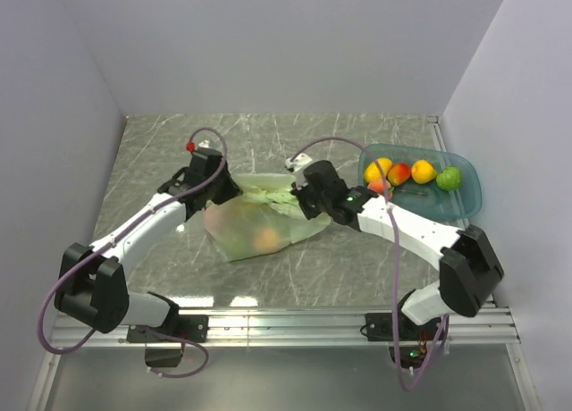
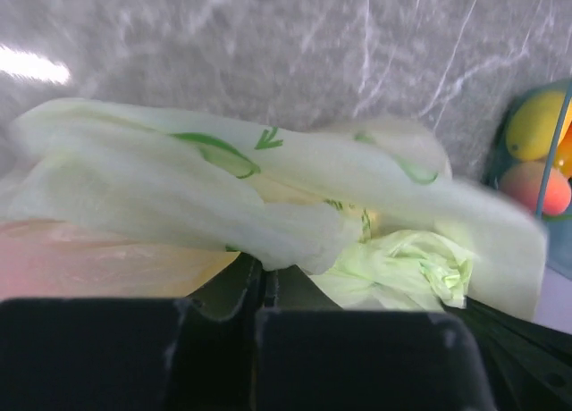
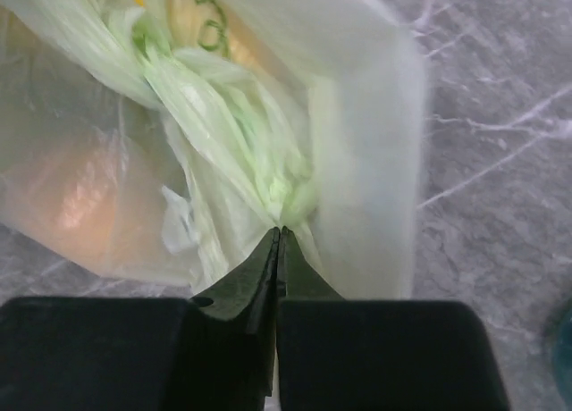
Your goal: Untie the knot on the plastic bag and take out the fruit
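The pale green plastic bag [image 1: 259,222] is held up mid-table between both arms. An orange-pink fruit [image 1: 265,239] shows blurred through its film. At the bag's far left edge my left gripper [image 1: 228,190] is shut, and in the left wrist view its jaws [image 2: 264,270] pinch a fold of the bag [image 2: 223,197]. My right gripper [image 1: 299,198] is at the bag's far right corner, shut [image 3: 279,232] on the twisted bunch of the knot [image 3: 268,174]. The left wrist view shows that knot [image 2: 429,270] as crumpled bright green film.
A blue tray [image 1: 469,205] at the right holds yellow, red-orange and green fruit [image 1: 399,172], close beside my right forearm. The tray's rim [image 2: 547,165] shows at the right edge of the left wrist view. White walls enclose the grey marbled table [image 1: 268,134].
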`<action>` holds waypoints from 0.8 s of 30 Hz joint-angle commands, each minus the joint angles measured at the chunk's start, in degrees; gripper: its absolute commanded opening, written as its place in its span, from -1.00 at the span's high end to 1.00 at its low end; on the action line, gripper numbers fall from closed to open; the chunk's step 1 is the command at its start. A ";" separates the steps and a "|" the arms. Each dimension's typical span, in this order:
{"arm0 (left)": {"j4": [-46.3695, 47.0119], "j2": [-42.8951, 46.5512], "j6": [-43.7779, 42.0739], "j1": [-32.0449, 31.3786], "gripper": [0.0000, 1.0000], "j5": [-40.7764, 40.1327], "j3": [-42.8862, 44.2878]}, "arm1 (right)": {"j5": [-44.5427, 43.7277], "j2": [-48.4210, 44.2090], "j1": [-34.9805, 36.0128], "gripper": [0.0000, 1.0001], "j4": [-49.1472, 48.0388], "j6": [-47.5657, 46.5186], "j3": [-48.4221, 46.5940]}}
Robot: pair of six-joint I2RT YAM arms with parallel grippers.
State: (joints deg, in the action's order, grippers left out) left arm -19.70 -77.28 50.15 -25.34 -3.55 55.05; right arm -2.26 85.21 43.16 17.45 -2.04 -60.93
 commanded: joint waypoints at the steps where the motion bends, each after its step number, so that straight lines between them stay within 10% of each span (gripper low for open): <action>1: -1.39 -0.15 -7.95 7.57 0.99 -1.47 4.98 | -4.68 -8.90 -5.52 1.00 -0.67 5.55 3.61; 11: -20.17 -14.39 -27.99 14.18 0.99 18.65 28.07 | 0.59 -24.56 -12.04 1.00 1.43 13.29 14.87; 17: -20.99 -7.90 -31.43 14.27 0.99 20.95 24.16 | 2.08 -31.94 -11.96 1.00 4.16 12.87 15.49; 22: -22.48 0.35 -30.73 14.18 0.99 23.15 16.16 | 3.49 -29.85 -6.78 -0.42 5.48 8.03 4.61; 24: -23.10 2.99 -30.64 14.18 0.99 21.75 12.64 | 4.63 -24.34 -5.28 -0.52 5.75 7.06 -0.39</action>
State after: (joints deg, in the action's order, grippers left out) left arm -40.56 -79.15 21.02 -10.96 16.67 71.29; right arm 0.60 56.21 35.75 24.53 7.79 -53.87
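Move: Between the two closed grippers, both already gripping the plastic bag, the twisted knot lies about 7 cm to the right of the left hand, and level with it in reach. From the right hand the knot is some 7 cm to the left, level too. An orange fruit in the bag sits about 11 cm back from the left hand, 7 cm to its right and 8 cm below; a pink fruit is some 5 cm back and 6 cm to its left, equally low. Pulling the bag apart, the left hand swings about 8 cm left and forward, rising, then draws back 8 cm and turns 20 degrees clockwise, still pinching the plastic. The right hand sweeps some 10 cm right and a little up, turning clockwise, eases back about 4 cm, then opens, lets go of the bag and rises clear, drifting slightly left. ##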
